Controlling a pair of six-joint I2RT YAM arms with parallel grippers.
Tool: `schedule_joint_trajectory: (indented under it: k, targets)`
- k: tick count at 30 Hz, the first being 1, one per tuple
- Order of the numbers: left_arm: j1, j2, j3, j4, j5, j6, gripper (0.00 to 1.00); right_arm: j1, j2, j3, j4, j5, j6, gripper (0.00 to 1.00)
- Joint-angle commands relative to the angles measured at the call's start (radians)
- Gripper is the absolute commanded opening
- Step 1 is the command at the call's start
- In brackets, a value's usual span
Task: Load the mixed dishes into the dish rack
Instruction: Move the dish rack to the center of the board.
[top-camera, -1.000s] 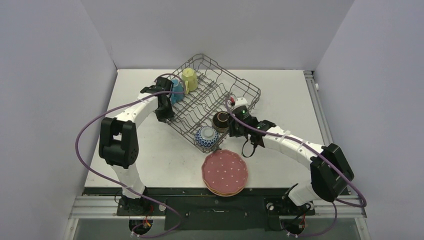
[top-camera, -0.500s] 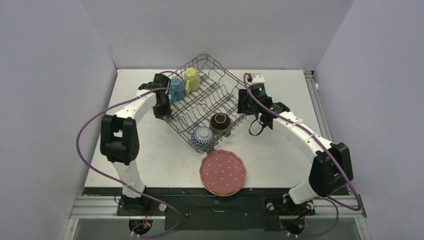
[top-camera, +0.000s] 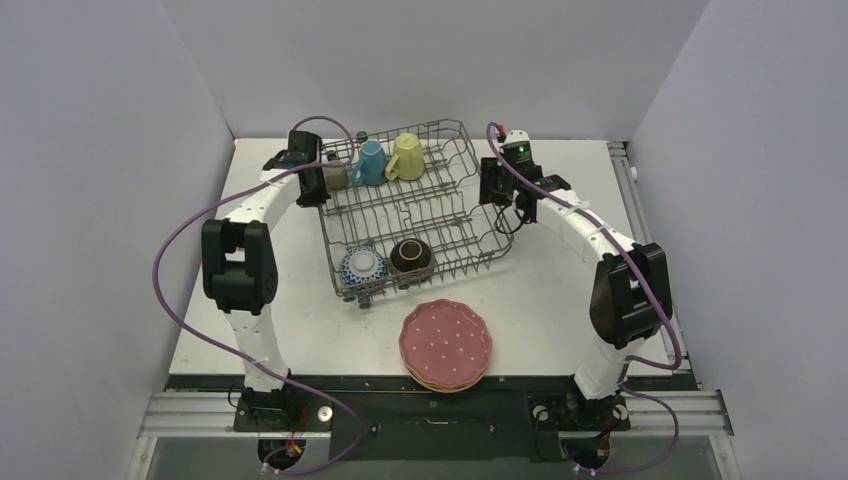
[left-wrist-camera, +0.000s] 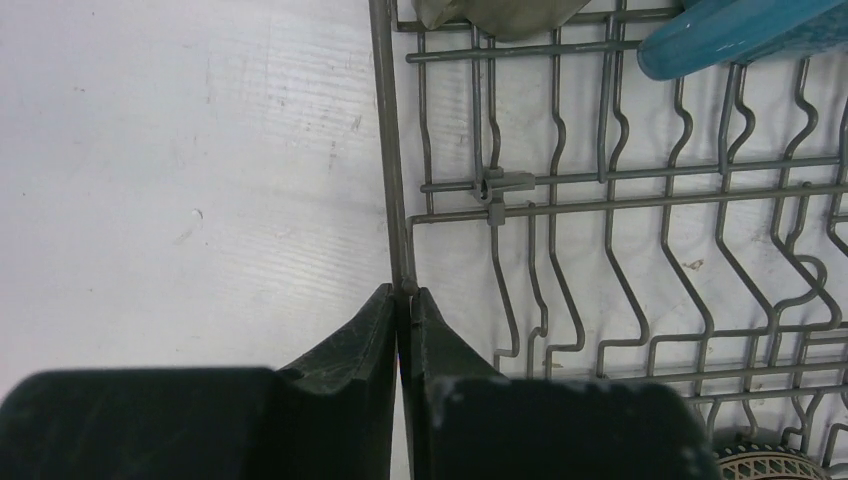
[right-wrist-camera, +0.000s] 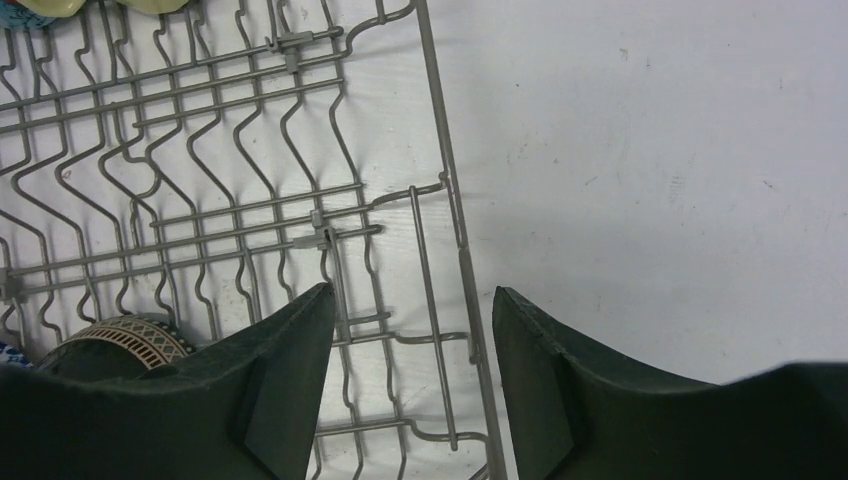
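Observation:
The grey wire dish rack (top-camera: 440, 215) lies nearly square to the table's edges. It holds a grey-olive mug (top-camera: 335, 175), a blue mug (top-camera: 372, 162) and a yellow mug (top-camera: 407, 157) along its far side. A blue-white bowl (top-camera: 360, 265) and a dark brown bowl (top-camera: 411, 256) sit at its near side. My left gripper (left-wrist-camera: 404, 295) is shut on the rack's left rim wire (left-wrist-camera: 390, 150). Over the right rim wire (right-wrist-camera: 458, 220) my right gripper (right-wrist-camera: 412, 295) stands open, one finger on each side. A stack of dotted plates, pink on top (top-camera: 446, 343), lies on the table in front.
White table (top-camera: 560, 290) with grey walls on three sides. The plate stack sits close to the table's near edge. Both arms reach far back, one on each side of the rack, with purple cables looping beside them.
The rack has swung from a diagonal to nearly square with the table. My left gripper has closed tight on its left rim. The right gripper left the brown bowl, opened and moved to the right rim.

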Motion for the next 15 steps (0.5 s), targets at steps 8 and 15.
schedule_joint_trajectory:
  k: [8, 15]
  targets:
    - [0.005, -0.008, 0.051, 0.030, 0.102, 0.048, 0.00, -0.040, 0.101, 0.083, 0.025, -0.092, 0.017, 0.54]
    - [-0.027, 0.002, 0.055, 0.038, 0.096, 0.049, 0.00, -0.043, 0.176, 0.125, -0.010, -0.065, 0.008, 0.51]
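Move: The dish rack's right rim runs beneath the open right gripper, the spot to grip lying about 3 cm ahead, 1 cm to the right and 7 cm below. From that hand, the yellow mug stands some 20 cm left and 10 cm farther out, the black bowl roughly 18 cm left and 12 cm back. That same spot on the rim is about 40 cm to the right of the left hand, level with it, while the left fingers already pinch the left rim. Sink the right gripper about 5 cm over the dish rack's right rim, easing some 2 cm forward, mostly at the start, and tipping the fingers about 5 degrees more downward. Leave the fingers open with the rim running between them; don't close on it yet. Hold the left gripper where it is, still pinching the left rim. ##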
